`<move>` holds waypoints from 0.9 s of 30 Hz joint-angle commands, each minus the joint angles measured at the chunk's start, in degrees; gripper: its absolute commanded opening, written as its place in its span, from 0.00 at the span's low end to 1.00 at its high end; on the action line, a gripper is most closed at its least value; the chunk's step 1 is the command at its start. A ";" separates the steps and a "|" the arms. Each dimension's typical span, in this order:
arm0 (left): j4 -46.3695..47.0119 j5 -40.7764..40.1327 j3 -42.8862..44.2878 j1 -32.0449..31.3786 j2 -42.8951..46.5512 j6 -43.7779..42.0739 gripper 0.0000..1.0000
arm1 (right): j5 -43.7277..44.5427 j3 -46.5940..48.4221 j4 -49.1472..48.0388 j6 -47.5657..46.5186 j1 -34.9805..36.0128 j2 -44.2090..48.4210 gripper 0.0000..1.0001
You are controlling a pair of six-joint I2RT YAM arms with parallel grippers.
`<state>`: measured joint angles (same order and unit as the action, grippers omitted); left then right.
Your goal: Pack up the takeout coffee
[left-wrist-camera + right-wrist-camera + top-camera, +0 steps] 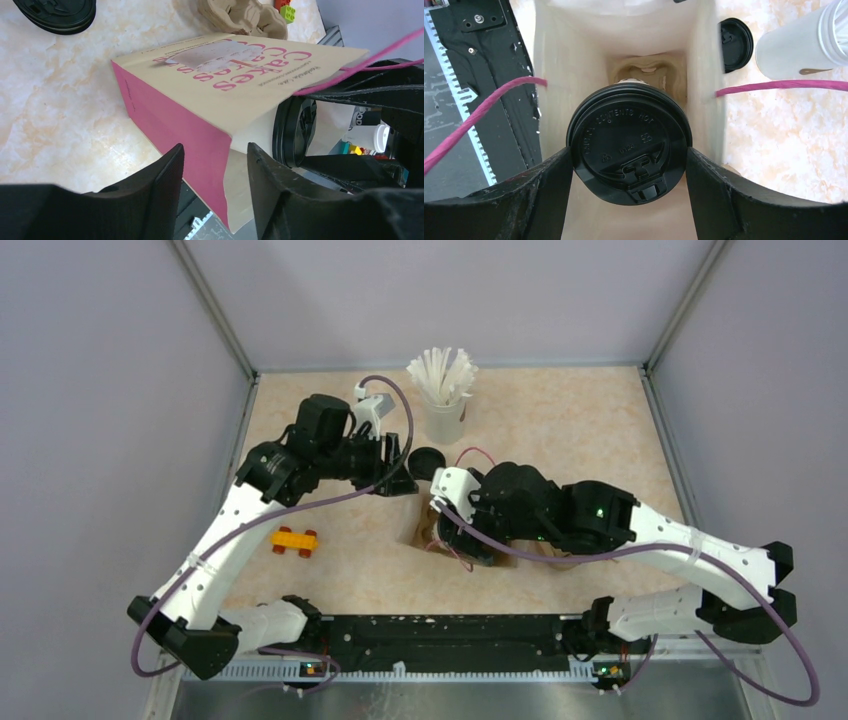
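The takeout coffee (628,142), a white cup under a black lid, hangs inside the mouth of a standing paper bag (549,75). My right gripper (629,152) is shut on it, one finger pressed to each side of the lid. The left wrist view looks at the cream and pink bag (210,80) from outside, with the coffee's lid (295,130) showing in its mouth. My left gripper (215,152) is open, its fingers standing either side of the bag's rim corner without pinching it. From above, the left gripper (395,465) is at the bag's left side and the right gripper (455,530) is over the bag (418,528).
A brown pulp cup carrier (644,72) lies at the bag's bottom. Loose black lids (427,461) and a white cup of straws (443,405) stand behind the bag. A yellow and red toy brick (294,540) lies to the left. Another pulp carrier (240,17) sits to the right of the bag.
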<state>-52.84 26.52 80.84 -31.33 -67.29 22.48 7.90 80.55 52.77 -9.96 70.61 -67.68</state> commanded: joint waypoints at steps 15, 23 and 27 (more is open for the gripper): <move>-2.07 2.96 -1.19 -0.20 -1.60 -4.93 0.32 | 3.70 -2.75 -5.71 0.71 2.09 -0.60 0.66; 10.24 2.03 -3.35 -0.19 2.90 -8.05 0.07 | 13.65 -5.33 -18.64 -6.99 2.09 -2.63 0.67; 18.41 3.30 -8.13 -0.20 7.20 -8.49 0.06 | 14.19 -3.56 -17.98 -11.49 2.12 -4.87 0.68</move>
<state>-46.19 28.53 76.31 -31.33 -65.28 15.99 18.94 74.35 39.38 -15.68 72.16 -71.13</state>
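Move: The left hand's open fingers straddle the bag's left rim by its far corner, about 2 cm to the right and 1 cm back and lower; the lid stack lies some 14 cm ahead, 4 cm right and 27 below. The right hand holds the lidded cup in the bag's mouth; the carrier inside is about 6 cm ahead and 20 below, straight under sideways. The outside carrier stands some 8 cm ahead and 22 cm right of the right hand. The left hand dips about 2 cm at the bag's far-left corner while its fingers close from half open to nearly shut, pinching the paper rim, then lifts most of that back with a slight upward tilt. The right hand keeps its grip on the cup's lid, easing down a little in the mouth, then sweeps it forward and somewhat left, roughly 4 cm forward and 1.5 cm down in all, fingertips swinging about 10 degrees up and forward, over the carrier inside. ##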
